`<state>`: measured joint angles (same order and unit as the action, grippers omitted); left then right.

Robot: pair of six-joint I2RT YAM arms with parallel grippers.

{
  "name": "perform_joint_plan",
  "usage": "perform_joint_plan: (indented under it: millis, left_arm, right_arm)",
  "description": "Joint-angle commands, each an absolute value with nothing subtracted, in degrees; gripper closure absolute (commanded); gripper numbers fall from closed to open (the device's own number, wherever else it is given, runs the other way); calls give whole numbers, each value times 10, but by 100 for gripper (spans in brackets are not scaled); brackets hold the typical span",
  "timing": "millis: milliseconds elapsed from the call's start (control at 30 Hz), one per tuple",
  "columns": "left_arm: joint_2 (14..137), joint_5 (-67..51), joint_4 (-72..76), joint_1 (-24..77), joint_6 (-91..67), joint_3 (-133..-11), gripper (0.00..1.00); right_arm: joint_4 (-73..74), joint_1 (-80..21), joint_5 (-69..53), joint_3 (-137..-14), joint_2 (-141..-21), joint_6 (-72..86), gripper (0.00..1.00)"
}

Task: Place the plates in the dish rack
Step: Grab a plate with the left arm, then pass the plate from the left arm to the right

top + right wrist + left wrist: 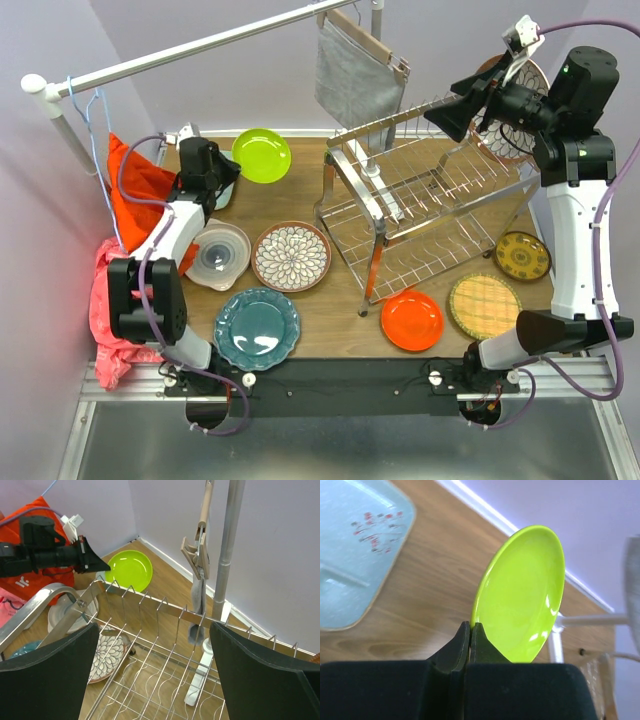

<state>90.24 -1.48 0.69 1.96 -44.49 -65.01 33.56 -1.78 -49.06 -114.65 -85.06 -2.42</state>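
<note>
My left gripper (228, 172) is shut on the rim of the lime green plate (262, 155) at the back left of the table; in the left wrist view the fingertips (470, 628) pinch its edge (522, 595). My right gripper (440, 118) hangs open above the dish rack (430, 200), its wide jaws (155, 670) over the upper prongs (160, 610) with nothing between them. On the table lie the floral plate (291, 256), the teal one (257, 328), the orange one (412, 320), the yellow woven one (484, 305) and the dark-yellow one (522, 255). A brown-rimmed plate (533, 85) shows behind the right arm.
A pale translucent dish (220, 253) sits left of the floral plate. The white clothes rail (200, 45) crosses the back, with a grey cloth (352, 75) hanging behind the rack. Orange and pink cloths (135, 195) pile at the left edge.
</note>
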Motion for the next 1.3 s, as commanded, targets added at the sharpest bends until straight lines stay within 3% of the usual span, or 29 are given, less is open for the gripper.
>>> perform_joint_plan:
  millis: [0,433,1267]
  left_arm:
    - [841,-140,109,5,-432,-635,100]
    - [786,-302,148,-20,-511,-660,100]
    - [727,-420,236,-21,-606,-664,100]
  right_arm:
    - [333,-19,-527,-1143,-835,-32,0]
    - [334,-36,-580,-1140,-845,-19,0]
    - [312,-93,-568,-1148,-869,49,0]
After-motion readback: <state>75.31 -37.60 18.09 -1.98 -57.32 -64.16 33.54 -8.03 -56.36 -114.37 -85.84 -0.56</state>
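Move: Straight across to the right of the left hand, which already pinches the green plate's rim, the open right gripper stands some 39 cm off, 12 cm nearer the base and 30 cm higher. Seen from the right hand, the green plate is about 33 cm left, 14 cm ahead and 30 cm below. From the left hand, the grey towel hangs roughly 24 cm right, 5 cm ahead and 12 cm higher; the pale tray lies 7 cm left, 1 cm ahead and 18 cm below. Lifting the green plate by its rim, the left hand keeps its pinch and rises about 18 cm, drawing back and to the right towards the right gripper while its fingers tip up to near level and swing clockwise some 30 degrees. The right hand, jaws wide open and empty, eases about 5 cm left and a little back, turning slightly counter-clockwise. ##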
